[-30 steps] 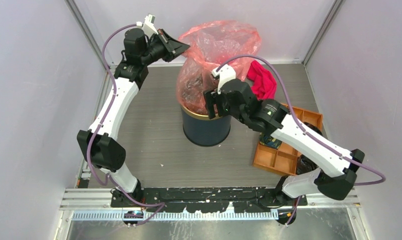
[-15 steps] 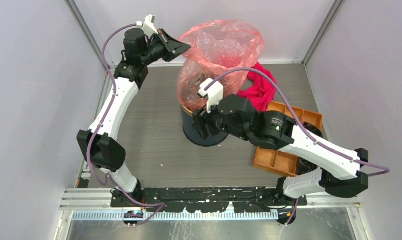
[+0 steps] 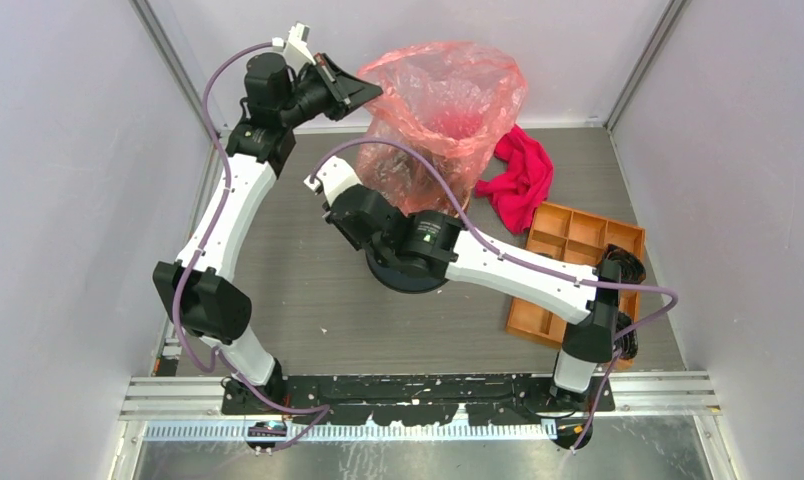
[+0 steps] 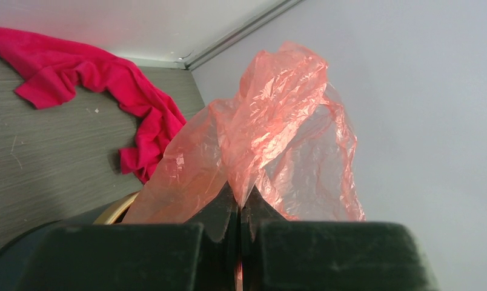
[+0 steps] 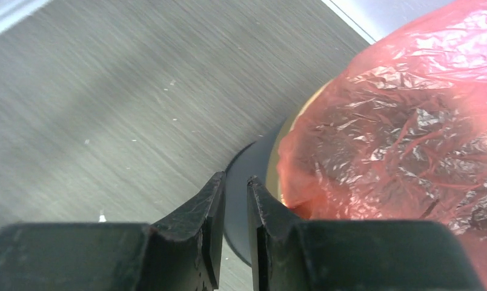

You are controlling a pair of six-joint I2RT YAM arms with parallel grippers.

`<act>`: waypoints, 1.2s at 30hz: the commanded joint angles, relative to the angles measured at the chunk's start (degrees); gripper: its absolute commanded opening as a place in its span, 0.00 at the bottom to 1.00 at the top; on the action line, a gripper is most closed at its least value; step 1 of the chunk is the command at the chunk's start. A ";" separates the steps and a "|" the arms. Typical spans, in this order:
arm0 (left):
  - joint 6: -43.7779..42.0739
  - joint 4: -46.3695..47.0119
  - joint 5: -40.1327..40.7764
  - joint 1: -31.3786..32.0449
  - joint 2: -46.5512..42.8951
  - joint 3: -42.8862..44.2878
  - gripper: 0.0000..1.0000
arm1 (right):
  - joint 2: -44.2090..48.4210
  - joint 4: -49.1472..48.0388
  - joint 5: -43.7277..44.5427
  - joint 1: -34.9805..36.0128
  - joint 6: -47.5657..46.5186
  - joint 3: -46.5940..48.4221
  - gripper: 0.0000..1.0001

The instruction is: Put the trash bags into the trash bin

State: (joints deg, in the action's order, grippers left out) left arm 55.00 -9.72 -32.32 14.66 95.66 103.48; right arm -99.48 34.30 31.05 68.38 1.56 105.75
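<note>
The translucent red-pink trash bag (image 3: 443, 105) stands tall with its lower part inside the dark navy trash bin (image 3: 403, 281), which my right arm mostly covers. My left gripper (image 4: 240, 197) is shut on the bag's upper edge (image 4: 277, 121) and holds it up at the back left (image 3: 356, 92). In the left wrist view the bin's gold rim (image 4: 117, 209) shows below. My right gripper (image 5: 235, 179) hovers at the bin's left side, jaws a narrow gap apart and empty. Between them shows the bin wall (image 5: 262, 154), and the bag (image 5: 398, 133) bulges just to the right.
A magenta cloth (image 3: 523, 175) lies crumpled at the back right, also seen in the left wrist view (image 4: 89, 73). An orange compartment tray (image 3: 553, 320) sits to the right of the bin. Grey walls close in the back and both sides.
My right arm has swung from the bin's right front across to its left side, and its jaws have narrowed from wide to a slim gap. The left gripper holds as before.
</note>
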 commanded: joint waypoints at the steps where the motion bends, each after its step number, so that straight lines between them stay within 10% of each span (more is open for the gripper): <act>1: -1.47 1.29 -1.75 0.20 -1.64 2.26 0.01 | 1.96 -4.31 8.84 -2.55 -0.91 2.19 0.25; 20: -1.21 2.12 -0.97 0.20 -4.45 -4.12 0.01 | 4.84 2.63 2.22 -8.74 9.15 -4.77 0.26; 36: -4.10 -8.37 6.02 0.11 -12.67 -7.36 0.01 | 15.48 7.33 -6.33 -5.84 14.81 -0.11 0.68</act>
State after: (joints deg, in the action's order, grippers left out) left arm 53.06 -16.80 -27.03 14.68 86.89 96.27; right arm -90.65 42.46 23.07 62.67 13.63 105.45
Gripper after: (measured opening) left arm 0.010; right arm 0.649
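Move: Left of the bin's rim, the right hand has the trash bag's loose bulk about 15 cm to its right and 9 cm ahead, roughly level. The trash bin's middle lies some 4 cm ahead, 13 cm right and 18 cm below; the red cloth is about 23 cm right of the bin and 16 cm beyond it. From the left hand, already pinching the bag's edge, the bag's middle is about 9 cm back, 11 cm right and 12 cm lower. Sweeping right and forward some 10 cm towards the bag at the bin's left rim, the right hand swings its fingers clockwise and dips a few centimetres, then draws back and left and rises about 7 cm, tipping down and spreading its fingers wide. The left hand keeps its pinch on the bag's edge, holds still at first, dips 3 cm, then eases back and left. ##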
